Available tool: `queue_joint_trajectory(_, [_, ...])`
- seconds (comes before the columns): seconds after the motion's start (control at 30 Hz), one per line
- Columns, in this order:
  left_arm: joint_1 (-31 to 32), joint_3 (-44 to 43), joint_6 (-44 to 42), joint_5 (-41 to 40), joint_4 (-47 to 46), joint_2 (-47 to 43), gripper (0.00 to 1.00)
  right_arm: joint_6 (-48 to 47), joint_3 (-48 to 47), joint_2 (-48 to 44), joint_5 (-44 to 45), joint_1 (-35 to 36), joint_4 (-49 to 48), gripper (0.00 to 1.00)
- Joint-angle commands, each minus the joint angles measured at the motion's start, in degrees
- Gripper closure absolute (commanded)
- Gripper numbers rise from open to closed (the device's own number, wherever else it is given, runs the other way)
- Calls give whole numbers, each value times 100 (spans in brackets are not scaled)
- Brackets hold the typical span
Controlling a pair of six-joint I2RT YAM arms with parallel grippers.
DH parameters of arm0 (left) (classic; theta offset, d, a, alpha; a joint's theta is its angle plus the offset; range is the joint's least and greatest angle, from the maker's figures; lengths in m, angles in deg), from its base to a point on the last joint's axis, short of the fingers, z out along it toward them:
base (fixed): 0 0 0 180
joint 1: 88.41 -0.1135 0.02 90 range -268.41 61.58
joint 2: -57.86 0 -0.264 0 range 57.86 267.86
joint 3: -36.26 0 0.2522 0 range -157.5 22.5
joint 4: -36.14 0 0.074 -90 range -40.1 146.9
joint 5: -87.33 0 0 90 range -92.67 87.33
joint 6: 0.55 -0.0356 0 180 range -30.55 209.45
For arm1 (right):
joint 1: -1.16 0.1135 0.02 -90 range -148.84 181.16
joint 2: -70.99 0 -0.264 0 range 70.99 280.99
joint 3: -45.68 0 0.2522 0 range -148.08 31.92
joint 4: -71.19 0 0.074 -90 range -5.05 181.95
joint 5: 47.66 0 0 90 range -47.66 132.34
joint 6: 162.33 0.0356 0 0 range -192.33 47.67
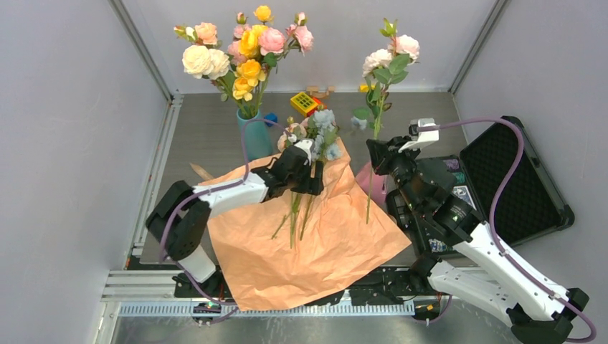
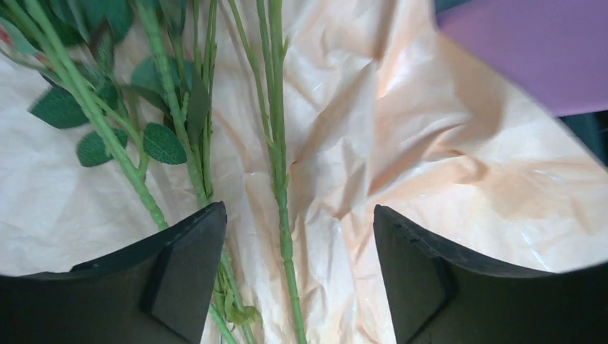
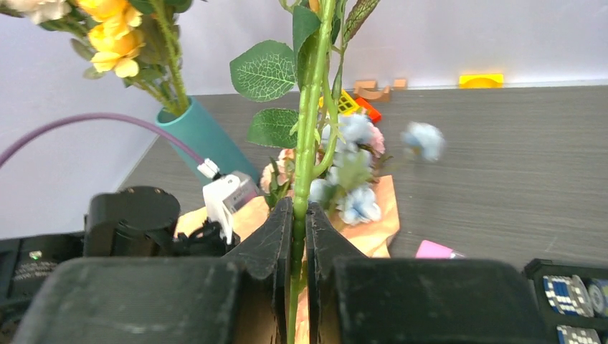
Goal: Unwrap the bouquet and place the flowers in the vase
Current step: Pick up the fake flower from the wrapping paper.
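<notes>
The bouquet lies opened out: its tan-orange paper (image 1: pixel 323 244) is spread flat, and the small flowers (image 1: pixel 323 132) rest on it with their green stems (image 2: pixel 279 179) running toward the near edge. My left gripper (image 2: pixel 300 244) hangs open just above these stems, one stem between the fingers and untouched. The teal vase (image 1: pixel 254 136) stands at the back left, filled with tall roses. My right gripper (image 3: pixel 300 229) is shut on the green stem (image 3: pixel 310 107) of a long white-pink rose (image 1: pixel 391 54), held upright right of the paper.
A pink box (image 1: pixel 369 183) sits at the paper's right edge, under the held rose. An open black case (image 1: pixel 513 179) lies to the right. Small toy blocks (image 1: pixel 304 102) lie by the back wall. Grey walls enclose three sides.
</notes>
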Motion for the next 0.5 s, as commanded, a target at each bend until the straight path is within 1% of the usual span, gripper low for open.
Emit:
queue_joint_trajectory(0.0, [-17,-203,-412,-29,99,-1052,17,-146,-6,-225,-646,-5,-230,100])
queue_joint_trajectory(0.17, [-22,-179,-501,5,382,-2005,9,-123,-58,-264,-1356,-3,-217,100])
queue_joint_trajectory(0.23, [-26,-183,-432,356,340,-2352,6,-94,-81,-232,-1631,-3,-259,100])
queue_joint_trajectory(0.37, [-26,-484,3,1246,311,-2839,5,-35,-137,-46,-2173,-3,-347,100])
queue_joint_trajectory(0.47, [-26,-607,384,1704,53,-3144,5,99,-186,152,-2671,5,-494,100])
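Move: The white flower's stem, held upright in the right hand's shut fingers, is some 13 cm to the left hand's right, 3 cm back and 28 cm above it. From the right hand, the vase lies about 28 cm left, 15 cm ahead and 24 cm lower. From the left hand, the blue-pink bunch's heads lie about 14 cm straight ahead near table height, and the pink box 14 cm right, 3 cm ahead. Left hand rises 20 cm towards the held stem, opening wider; right carries the flower 5 cm left, turning counter-clockwise. ##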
